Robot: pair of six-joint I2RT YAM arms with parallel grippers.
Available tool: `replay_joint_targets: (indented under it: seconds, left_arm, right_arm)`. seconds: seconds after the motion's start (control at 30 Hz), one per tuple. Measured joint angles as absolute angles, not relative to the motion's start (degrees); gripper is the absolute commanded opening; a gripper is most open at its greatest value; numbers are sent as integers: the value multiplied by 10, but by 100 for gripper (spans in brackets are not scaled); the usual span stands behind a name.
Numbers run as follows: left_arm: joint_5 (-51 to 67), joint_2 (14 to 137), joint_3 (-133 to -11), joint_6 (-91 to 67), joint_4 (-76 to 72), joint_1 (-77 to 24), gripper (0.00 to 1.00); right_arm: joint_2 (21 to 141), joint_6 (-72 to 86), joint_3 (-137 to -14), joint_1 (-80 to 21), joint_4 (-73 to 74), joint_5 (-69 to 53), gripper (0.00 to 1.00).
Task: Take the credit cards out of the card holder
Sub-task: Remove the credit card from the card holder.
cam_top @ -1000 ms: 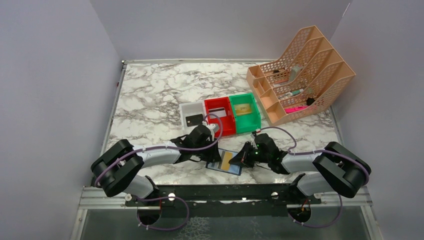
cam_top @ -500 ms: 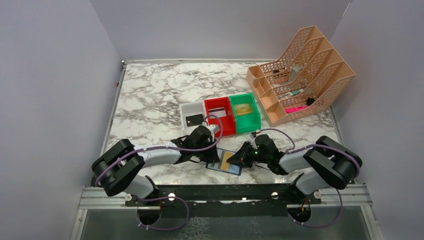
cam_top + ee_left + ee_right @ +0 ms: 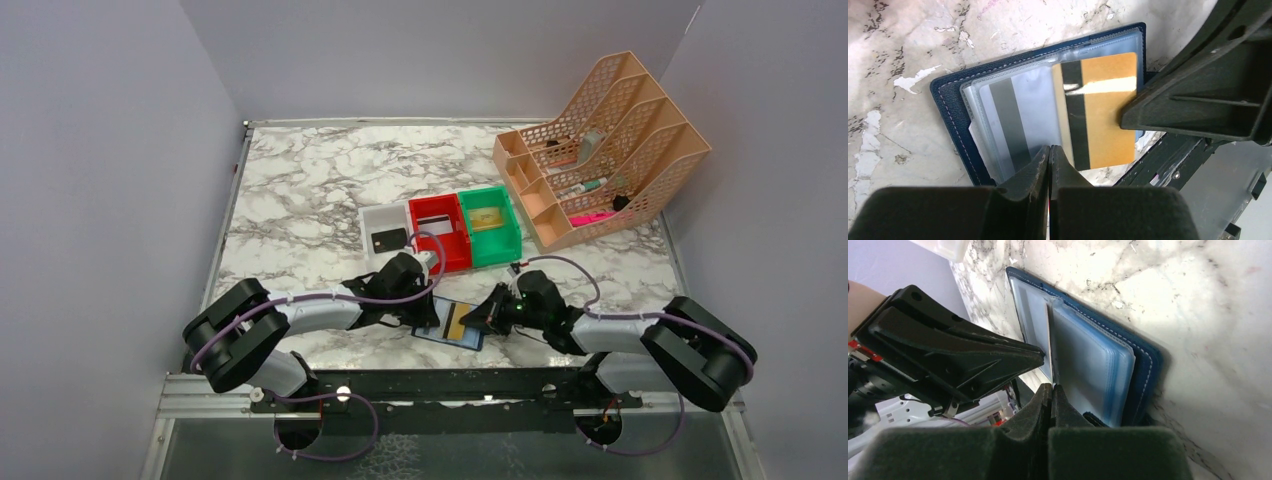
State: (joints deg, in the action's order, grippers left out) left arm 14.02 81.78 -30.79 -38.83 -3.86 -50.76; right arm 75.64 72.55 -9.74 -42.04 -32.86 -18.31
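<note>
The navy card holder point(image 3: 950, 107) lies open on the marble near the front edge point(image 3: 470, 343), its clear sleeves point(image 3: 1088, 360) fanned out. A gold credit card point(image 3: 1108, 100) with a black stripe sticks partway out of a sleeve. A whitish-grey card point(image 3: 1005, 120) with a dark stripe stays inside another sleeve. My left gripper point(image 3: 1049, 149) is shut on the near edge of a sleeve, at the holder's left in the top view point(image 3: 428, 318). My right gripper point(image 3: 1051, 388) is shut on the gold card's edge point(image 3: 1050, 340) and comes in from the right point(image 3: 470, 322).
Behind the holder stand a white bin point(image 3: 380, 216) with a black card, a red bin point(image 3: 440, 206) and a green bin point(image 3: 510, 235) with a gold card. A peach mesh organiser point(image 3: 640, 150) fills the back right. The table's front rail point(image 3: 440, 385) is close.
My right forearm and elbow have shifted to the right, while its gripper stays at the gold card. The left arm has barely moved.
</note>
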Motion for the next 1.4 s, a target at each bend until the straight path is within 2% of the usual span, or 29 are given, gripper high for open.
replay_joint_targets:
  seconds: [0.23,0.53,0.7,0.8,1.0,1.4]
  left_arm:
    - [139,817,-306,-396,-41,-508,5]
    - [139,817,-307,-396,-40,-508,5]
    - [137,815,-307,-396,-39,-508,9]
    - [126,805,-306,-395,-29,-509,20]
    - [83,764,-310,-391,8,-510,31]
    - [-28,653,-334,-372,88,-511,64]
  right_arm:
    - [670,705,-96,-420,-244,-138,1]
    - [683,687,-103,-420,-230,-132,1]
    - [676,661,-121,-420,-211,-131,1]
    - [658,644,-126,-420,-197,-127,1]
    - [620,609,-132,-420,-169,-112,1]
    - [506,542,-147,-420,-118,-63,1]
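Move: The shut right fingers already hold the tan card by its right long edge; its middle is about 2 cm left and 1 cm ahead of them, slightly lower. The card holder's middle is about 4 cm left and 1 cm back of that hand, with the green bin some 19 cm ahead and 5 right, the red bin 18 ahead and 5 left. From the left fingers, shut at the holder's spine, the card is some 3 cm right and 1 ahead. Keeping its pinch on the tan card, the right hand draws it about 1.5 cm to the right, then lifts it about 6 cm off the card holder, also going some 3 cm forward and rolling about 25 degrees so the card's far end rises. The left fingers keep still against the holder near its spine at first, then come free, rising about 6 cm, backing forward and left and opening to roughly half. ##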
